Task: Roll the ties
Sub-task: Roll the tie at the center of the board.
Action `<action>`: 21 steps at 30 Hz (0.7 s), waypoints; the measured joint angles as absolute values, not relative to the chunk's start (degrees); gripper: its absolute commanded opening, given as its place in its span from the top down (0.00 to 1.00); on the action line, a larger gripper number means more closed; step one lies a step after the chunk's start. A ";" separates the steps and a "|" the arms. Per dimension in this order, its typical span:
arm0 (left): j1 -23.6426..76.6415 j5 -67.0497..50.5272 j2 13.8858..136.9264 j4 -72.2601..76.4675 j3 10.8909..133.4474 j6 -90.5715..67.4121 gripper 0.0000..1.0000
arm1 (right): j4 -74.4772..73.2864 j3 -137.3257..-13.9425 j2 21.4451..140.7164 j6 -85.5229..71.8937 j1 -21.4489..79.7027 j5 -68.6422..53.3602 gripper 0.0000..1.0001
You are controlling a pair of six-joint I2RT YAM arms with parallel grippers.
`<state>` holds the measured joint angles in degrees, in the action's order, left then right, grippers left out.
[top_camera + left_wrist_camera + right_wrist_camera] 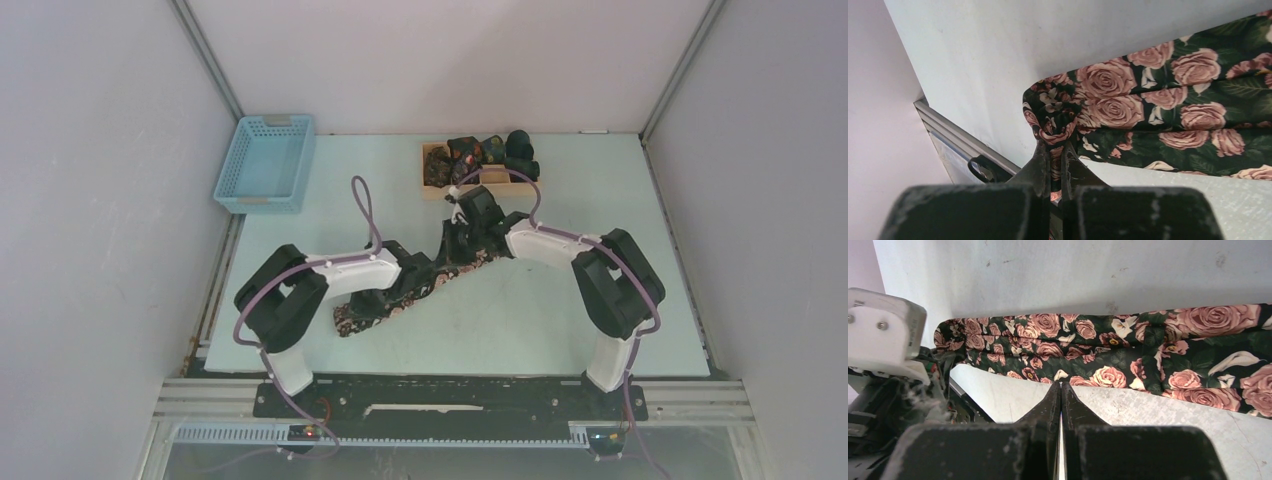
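A long dark tie (372, 311) printed with pink roses lies slantwise across the middle of the table. In the left wrist view a bunched end of this tie (1158, 105) is pinched between the jaws of my left gripper (1058, 150), which is shut on it. Seen from above, the left gripper (425, 283) sits over the tie's left end. My right gripper (1061, 386) is shut, its tips resting at the near edge of the tie (1098, 345), with no cloth visible between the jaws. From the top camera the right gripper (458, 240) is at the tie's middle part.
A wooden tray (497, 177) at the back holds small dark rolled ties (470, 150). A blue basket (265, 162) stands at the back left. The left arm's white housing (883, 330) is close on the right gripper's left.
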<state>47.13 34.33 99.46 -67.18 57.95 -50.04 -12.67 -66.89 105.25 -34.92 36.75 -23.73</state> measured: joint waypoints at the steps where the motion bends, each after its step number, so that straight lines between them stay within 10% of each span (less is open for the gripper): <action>1: 47.40 34.33 100.18 -67.22 58.33 -50.04 1.00 | -12.67 -66.78 105.06 -34.89 36.56 -23.73 1.00; 6: 48.56 34.09 103.07 -67.05 59.64 -50.02 1.00 | -12.67 -66.30 104.44 -34.92 35.86 -23.73 1.00; 21: 49.17 30.06 103.00 -61.45 59.48 -48.56 0.59 | -12.56 -66.04 104.07 -34.87 36.16 -23.70 1.00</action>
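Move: My left fingers already pinch the gathered left end of the tie, folded back over itself. The spot on the tie where it goes is roughly 3 cm to their right, level fore and aft, and 3 cm below. The fold's crease is about 3 cm to their left and 1 cm nearer me. The tie's middle stretch, by my right gripper, lies about 21 cm right and 10 cm ahead. From my right hand, the laying spot is about 17 cm left, 11 cm back, 6 cm down. I carry the pinched tie end about 3 cm to the right with my left hand while lowering it some 2 cm onto the tie, folding it over. From about midway, still travelling right and down, I open the fingers to over a third and let go of the fold, the wrist barely turning. ##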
